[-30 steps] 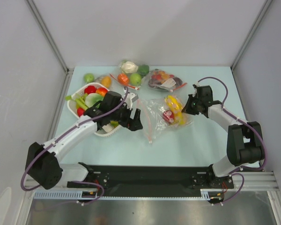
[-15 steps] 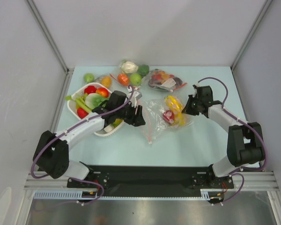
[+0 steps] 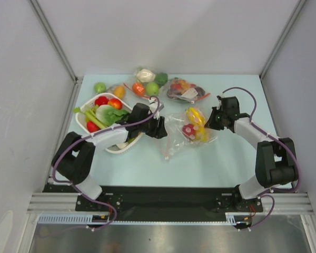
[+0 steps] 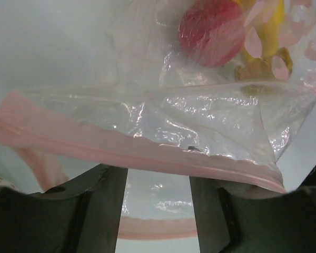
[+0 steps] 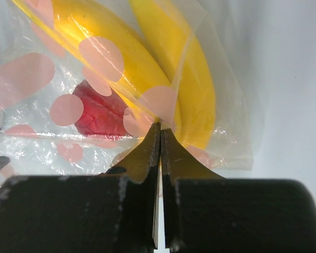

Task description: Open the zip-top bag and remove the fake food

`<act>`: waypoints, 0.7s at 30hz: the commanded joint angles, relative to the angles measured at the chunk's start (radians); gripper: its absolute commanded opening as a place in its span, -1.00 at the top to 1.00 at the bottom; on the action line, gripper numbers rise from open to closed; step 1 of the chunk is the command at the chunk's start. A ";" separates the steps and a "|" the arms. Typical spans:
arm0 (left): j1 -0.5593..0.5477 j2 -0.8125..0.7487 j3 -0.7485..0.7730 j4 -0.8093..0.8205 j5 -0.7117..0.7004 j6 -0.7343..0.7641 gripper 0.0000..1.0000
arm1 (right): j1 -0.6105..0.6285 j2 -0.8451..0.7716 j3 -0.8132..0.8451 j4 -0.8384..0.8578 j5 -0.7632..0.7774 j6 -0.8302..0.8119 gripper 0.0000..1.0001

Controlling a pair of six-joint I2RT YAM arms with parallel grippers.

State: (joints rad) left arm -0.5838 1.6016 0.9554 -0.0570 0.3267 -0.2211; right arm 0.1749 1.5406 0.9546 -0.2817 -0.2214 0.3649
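Observation:
The clear zip-top bag lies mid-table with a yellow banana bunch and a small red piece inside. My left gripper is at the bag's left end. In the left wrist view it is open. One half of the pinkish zip strip crosses above the fingertips and the other half lies between the fingers. My right gripper is shut on the bag's plastic beside the banana and the red piece.
A white basket of toy vegetables stands left of my left gripper. A bag of cauliflower and green fruit and a bag of dark purple items lie behind. A green apple and an orange fruit lie loose.
My left gripper has moved right and a little away from me, from beside the basket to the bag's zip end. The right gripper has kept its hold in place.

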 commanded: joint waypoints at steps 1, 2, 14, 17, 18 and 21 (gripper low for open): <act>-0.025 0.034 -0.003 0.135 -0.015 -0.040 -0.12 | 0.003 0.015 -0.030 -0.086 0.011 -0.018 1.00; -0.030 0.043 -0.003 0.152 -0.008 -0.043 -0.16 | 0.006 0.019 -0.031 -0.083 0.008 -0.018 1.00; -0.108 0.247 0.077 0.353 0.092 -0.130 -0.61 | 0.086 0.131 -0.025 -0.062 0.025 -0.004 1.00; -0.110 0.251 0.068 0.405 0.089 -0.149 -0.66 | 0.094 0.136 -0.028 -0.062 0.028 -0.003 1.00; -0.110 0.251 0.068 0.419 0.089 -0.150 -0.69 | 0.098 0.138 -0.031 -0.063 0.030 -0.001 1.00; -0.110 0.259 0.065 0.463 0.086 -0.161 -0.75 | 0.103 0.145 -0.034 -0.066 0.037 -0.001 1.00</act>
State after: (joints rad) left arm -0.6880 1.8614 0.9897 0.2779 0.3820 -0.3546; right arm 0.2409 1.6028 0.9768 -0.1947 -0.2058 0.3664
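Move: The red food in the bag lies about 11 cm to the left hand's right, level with it front to back and some 5 cm below. The long bananas are roughly 14 cm to this hand's right and 5 cm farther out, with a smaller yellow piece 17 cm to its right and 2 cm nearer the base. The bag's pink-edged mouth is right at the left fingertips. From the right hand, shut on the bag's far side, the red food is about 9 cm left and 2 cm back. Starting with its tips already at the pink zip edge, the left hand reaches about 7 to 8 cm to the right and down about 4 cm, deeper under the bag's upper layer towards the red food, its fingers spreading from half open to nearly wide and its wrist rolling slightly. The right hand keeps its shut pinch on the bag and, after a brief hold, draws it some 3 cm to the left and a little forward, bringing the food towards the incoming left fingers. ##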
